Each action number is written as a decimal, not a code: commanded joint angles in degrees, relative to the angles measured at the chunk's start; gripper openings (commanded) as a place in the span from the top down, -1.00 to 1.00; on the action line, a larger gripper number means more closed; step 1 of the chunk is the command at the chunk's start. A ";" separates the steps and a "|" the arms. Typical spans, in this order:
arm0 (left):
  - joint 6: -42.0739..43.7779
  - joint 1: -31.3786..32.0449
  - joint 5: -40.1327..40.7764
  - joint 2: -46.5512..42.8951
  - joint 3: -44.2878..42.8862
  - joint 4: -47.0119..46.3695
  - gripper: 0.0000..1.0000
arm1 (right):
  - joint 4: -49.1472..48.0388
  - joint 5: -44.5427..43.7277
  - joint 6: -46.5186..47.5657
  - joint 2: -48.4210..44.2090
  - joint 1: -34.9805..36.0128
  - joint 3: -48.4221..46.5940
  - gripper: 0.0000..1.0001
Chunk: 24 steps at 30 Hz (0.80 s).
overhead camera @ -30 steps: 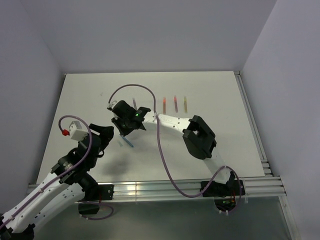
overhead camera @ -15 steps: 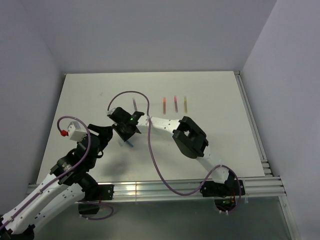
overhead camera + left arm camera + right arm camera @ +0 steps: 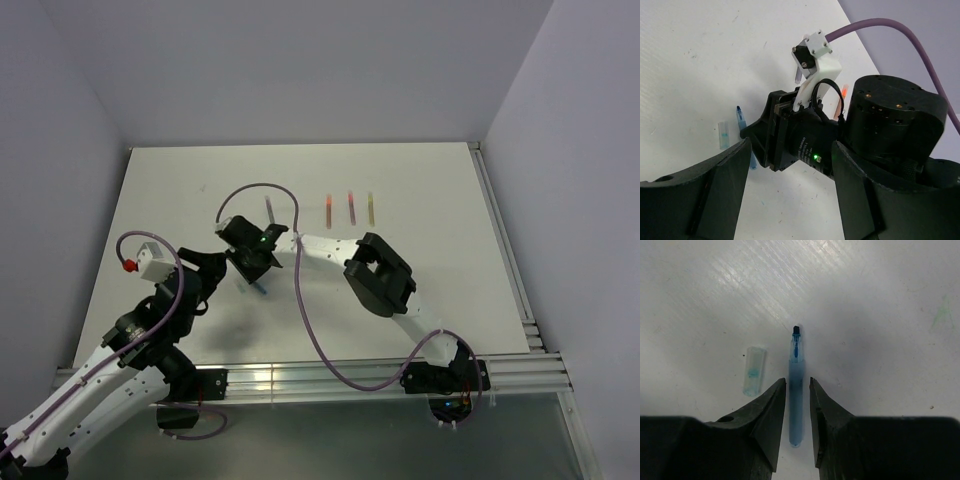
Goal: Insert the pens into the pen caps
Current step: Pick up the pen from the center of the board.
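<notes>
A blue pen [image 3: 796, 390] lies flat on the white table, uncapped tip pointing away from my right gripper [image 3: 797, 381]. The jaws straddle its barrel, narrowly open with a thin gap on each side. A pale blue pen cap [image 3: 754, 371] lies just left of the pen, outside the fingers. From above, the right gripper [image 3: 252, 272] covers most of the blue pen [image 3: 258, 289]. My left gripper [image 3: 790, 165] stands wide open with nothing in it, close by and facing the right wrist; its view also shows the blue pen [image 3: 741, 119] and cap [image 3: 723, 135].
Several capped pens lie in a row at the back: grey-purple [image 3: 269, 208], pink-red [image 3: 328, 208], another reddish one [image 3: 351, 206] and yellow [image 3: 371, 208]. A purple cable [image 3: 300, 300] loops over the right arm. A metal rail [image 3: 350, 375] borders the near edge.
The right arm brought its gripper down over the blue pen, then stayed still. The left arm has not moved.
</notes>
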State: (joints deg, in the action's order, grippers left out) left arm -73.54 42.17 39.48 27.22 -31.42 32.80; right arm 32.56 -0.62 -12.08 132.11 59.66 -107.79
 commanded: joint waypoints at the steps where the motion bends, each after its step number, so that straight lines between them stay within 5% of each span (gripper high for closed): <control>1: 0.32 -0.25 0.77 0.46 -1.01 -0.98 -0.40 | -1.44 -0.78 -0.49 -1.06 0.46 2.31 0.33; 24: -0.03 -0.25 -0.64 1.87 0.13 -2.65 -0.40 | -6.37 -2.36 -2.69 -10.13 1.60 19.11 0.33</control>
State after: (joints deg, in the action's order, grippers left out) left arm -73.56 42.17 39.24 28.42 -31.42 32.36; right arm 25.69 -2.42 -14.11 122.91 60.84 -90.32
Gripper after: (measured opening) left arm 0.700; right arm 0.336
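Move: Almost straight under the right hand lies the blue pen, its nib pointing forward and left; its middle is some 1 cm back, 1 cm to the right and 1 cm below. Its clear cap stands about 2 cm back and 3 cm to the left of that hand; the purple pen is roughly 19 cm ahead and 4 cm right. From the idle left hand, the blue pen is about 4 cm ahead, 2 cm right and 17 cm below. Sinking about 1 cm first, the right hand then travels level, right and back, some 5 cm along the blue pen from its middle towards its tail end. Its fingers stay parted at the same narrow gap on either side of the pen and point steeply down, the wrist hardly turning, and one fingertip seems to nudge the pen sideways. ##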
